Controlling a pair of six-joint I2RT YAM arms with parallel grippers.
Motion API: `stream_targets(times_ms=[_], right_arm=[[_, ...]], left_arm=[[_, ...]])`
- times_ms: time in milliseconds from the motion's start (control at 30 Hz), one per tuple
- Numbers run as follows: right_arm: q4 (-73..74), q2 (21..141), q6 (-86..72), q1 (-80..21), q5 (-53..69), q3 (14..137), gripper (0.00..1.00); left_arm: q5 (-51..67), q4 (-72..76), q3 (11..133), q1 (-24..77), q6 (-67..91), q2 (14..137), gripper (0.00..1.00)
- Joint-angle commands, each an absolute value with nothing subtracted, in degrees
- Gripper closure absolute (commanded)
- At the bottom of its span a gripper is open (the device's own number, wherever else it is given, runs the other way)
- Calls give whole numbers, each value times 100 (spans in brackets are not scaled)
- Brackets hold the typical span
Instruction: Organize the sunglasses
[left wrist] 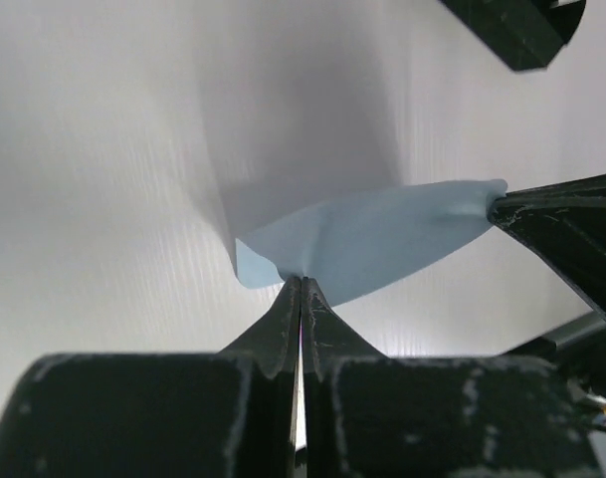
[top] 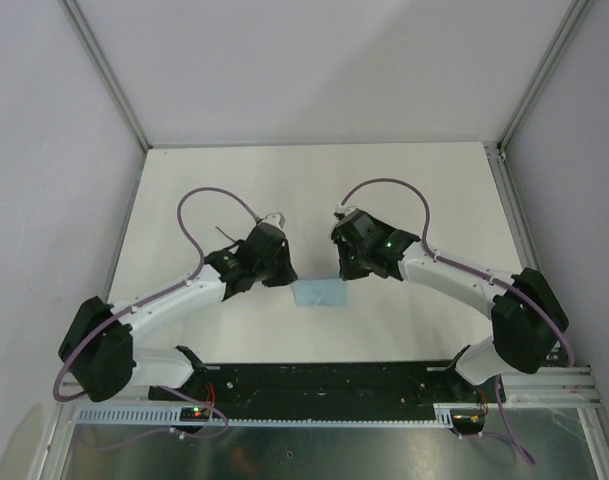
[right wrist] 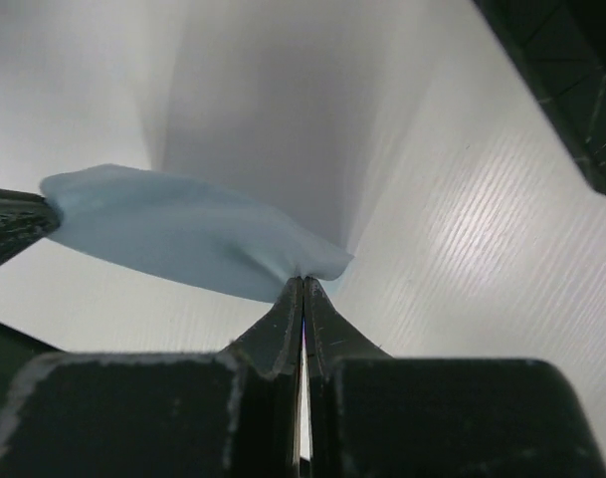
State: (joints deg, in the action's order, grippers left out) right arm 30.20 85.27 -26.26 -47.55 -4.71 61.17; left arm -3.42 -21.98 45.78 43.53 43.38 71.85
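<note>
A small light blue cloth (top: 319,293) hangs stretched between my two grippers over the near middle of the white table (top: 424,190). My left gripper (top: 290,281) is shut on the cloth's left corner, and the left wrist view shows the cloth (left wrist: 382,239) pinched at the fingertips (left wrist: 301,283). The right gripper (top: 342,273) is shut on the opposite corner, with the cloth (right wrist: 173,239) pinched at its fingertips (right wrist: 303,283). The sunglasses are mostly hidden under my left arm in the top view.
Grey walls and metal frame rails (top: 114,90) close in the table on three sides. The black mounting plate (top: 324,385) with both arm bases runs along the near edge. The other arm's dark finger (left wrist: 566,224) reaches into the left wrist view.
</note>
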Motion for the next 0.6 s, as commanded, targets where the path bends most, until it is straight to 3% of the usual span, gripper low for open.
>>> stream_targets(times_ms=[0, 300, 567], right_arm=[[2533, 8749, -2344, -4309, 133, 6193, 100], [2376, 9499, -2049, -3760, 558, 6469, 100], [2366, 9655, -1981, -3655, 729, 6542, 100]], left_arm=[[-412, -1975, 5118, 4090, 3862, 7575, 100], [-146, -1494, 5552, 3974, 3558, 8667, 100], [-158, -1430, 5694, 3910, 3370, 8907, 100]])
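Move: Both hands already pinch the blue cloth by neighbouring corners, some 11 cm apart. The bare table where it is being laid centres about 3 cm ahead, 6 cm right and 8 cm below the left hand; from the right hand, about 3 cm ahead, 6 cm left and 8 cm below. The sunglasses lie roughly 9 cm ahead and 13 cm left of the left hand, the black case about 13 cm ahead and 8 cm right of the right hand, both at table height. Forward first, then mostly down, both hands swing together about 5 cm out and 4 to 5 cm lower, carrying the held edge of the blue cloth over and onto the bare table. Each ends nearly 2 cm off sideways, the left hand to its right, the right hand to its left. Fingers stay shut on the corners; the right hand's fingers tip slightly further down. ##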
